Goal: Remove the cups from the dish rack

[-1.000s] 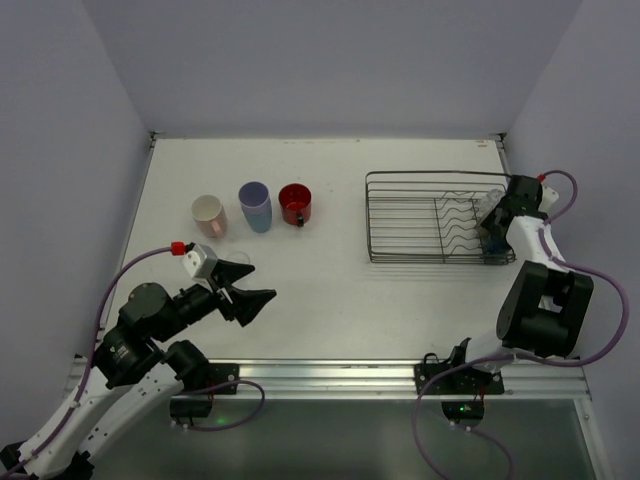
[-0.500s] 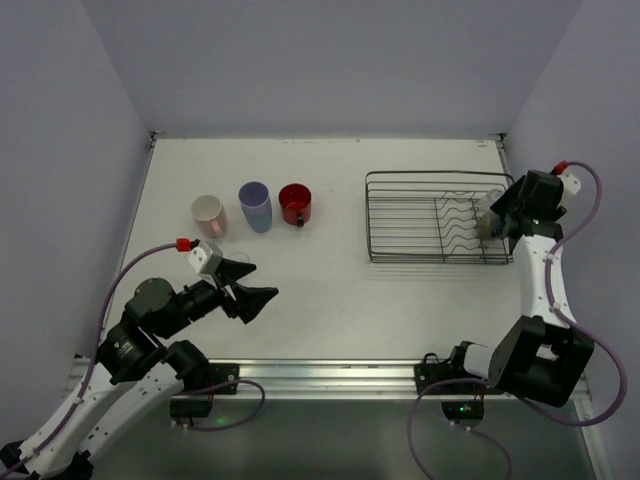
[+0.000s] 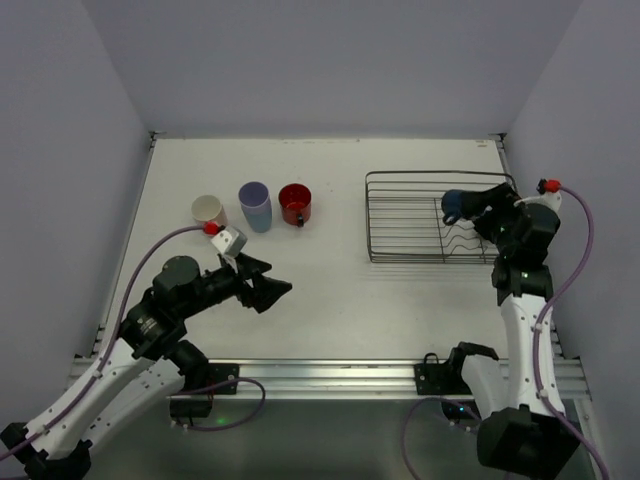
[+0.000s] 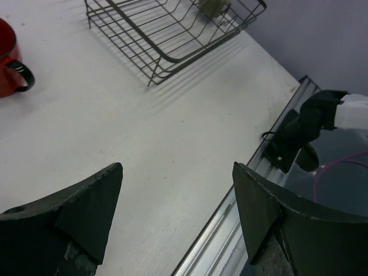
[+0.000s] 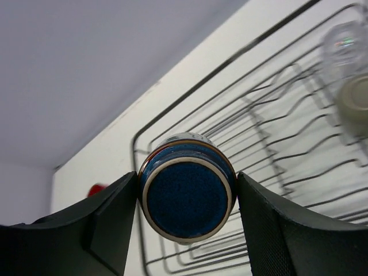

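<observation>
My right gripper (image 3: 464, 208) is shut on a dark navy cup (image 3: 450, 204), held on its side above the right half of the wire dish rack (image 3: 400, 222). The right wrist view shows the navy cup's base (image 5: 187, 194) pinched between both fingers, with the dish rack (image 5: 259, 133) below. A clear glass (image 5: 345, 39) and an olive-grey cup (image 5: 355, 104) stay in the rack. Pink (image 3: 208, 211), lavender (image 3: 255, 206) and red (image 3: 295, 203) cups stand on the table at the left. My left gripper (image 3: 266, 291) hangs open over bare table, empty.
The left wrist view shows the red cup (image 4: 11, 60) at far left, the rack (image 4: 172, 34) ahead, and the table's metal front rail (image 4: 230, 224) with the right arm's base (image 4: 299, 132). Walls close in the table on three sides.
The right arm lifted the navy cup out of the rack's right end and carried it leftward above the rack. The left arm moved forward and a little to the right, still open.
</observation>
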Controlling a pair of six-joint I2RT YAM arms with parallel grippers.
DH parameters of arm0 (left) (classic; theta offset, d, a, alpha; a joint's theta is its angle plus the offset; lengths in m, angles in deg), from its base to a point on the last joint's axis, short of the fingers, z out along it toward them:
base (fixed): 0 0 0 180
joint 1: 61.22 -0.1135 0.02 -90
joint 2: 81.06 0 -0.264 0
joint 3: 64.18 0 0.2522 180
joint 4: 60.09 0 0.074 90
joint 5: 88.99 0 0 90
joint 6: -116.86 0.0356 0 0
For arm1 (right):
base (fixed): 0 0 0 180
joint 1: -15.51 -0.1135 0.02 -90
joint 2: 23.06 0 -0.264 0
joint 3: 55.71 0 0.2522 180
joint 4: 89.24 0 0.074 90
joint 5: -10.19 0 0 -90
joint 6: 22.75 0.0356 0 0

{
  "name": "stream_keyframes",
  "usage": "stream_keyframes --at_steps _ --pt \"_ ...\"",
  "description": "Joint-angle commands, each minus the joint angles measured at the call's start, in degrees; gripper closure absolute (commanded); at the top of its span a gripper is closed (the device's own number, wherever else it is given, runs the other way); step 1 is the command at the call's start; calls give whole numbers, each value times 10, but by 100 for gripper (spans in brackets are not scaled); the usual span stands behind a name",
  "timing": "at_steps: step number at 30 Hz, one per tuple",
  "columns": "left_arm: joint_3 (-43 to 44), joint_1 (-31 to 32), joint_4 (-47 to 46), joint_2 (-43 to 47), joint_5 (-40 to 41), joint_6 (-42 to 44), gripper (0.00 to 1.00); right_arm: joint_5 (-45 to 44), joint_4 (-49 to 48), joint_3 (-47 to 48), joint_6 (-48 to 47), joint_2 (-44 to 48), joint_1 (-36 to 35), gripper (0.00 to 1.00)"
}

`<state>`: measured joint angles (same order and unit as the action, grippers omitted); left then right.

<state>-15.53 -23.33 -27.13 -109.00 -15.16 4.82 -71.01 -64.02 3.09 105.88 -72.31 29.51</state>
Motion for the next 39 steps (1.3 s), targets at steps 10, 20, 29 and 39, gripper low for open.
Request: stream_keyframes --at_steps 10,20,29,39 --pt "-63 12 -490 -226 -129 -252 28 307 -302 -183 212 112 -162 89" --pt "-24 74 -642 -401 -116 -328 32 366 -479 -276 285 92 -241 89" --pt "-16 113 -693 -428 -83 -328 37 366 -539 -315 304 68 -290 88" --pt "-25 118 -721 -433 -75 -327 81 330 -594 -317 317 17 -352 85"
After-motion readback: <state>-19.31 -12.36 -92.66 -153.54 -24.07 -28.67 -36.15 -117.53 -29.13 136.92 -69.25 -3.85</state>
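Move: Out beyond the left hand, the blue cup lies about 18 cm ahead and 43 cm to its right, some 3 cm higher; the rack's near-left corner is about 17 cm ahead and 28 cm right, 18 cm down, and the red cup some 31 cm ahead, 5 cm right. From the right hand, the left gripper is roughly 16 cm back and 46 cm left. Rack middle: 9 cm ahead, 6 cm left; beige cup: 9 cm ahead, 11 cm right, both well below. Swinging the blue cup out over the rack's near side, the right hand keeps its grip at the base and goes about 25 cm left and 14 cm back, turning some 65 degrees counter-clockwise and rolling so that its mouth faces the left gripper. The left hand reaches about 15 cm right to meet it, rolling and turning clockwise, then narrows its fingers onto the rim, one inside the mouth. ##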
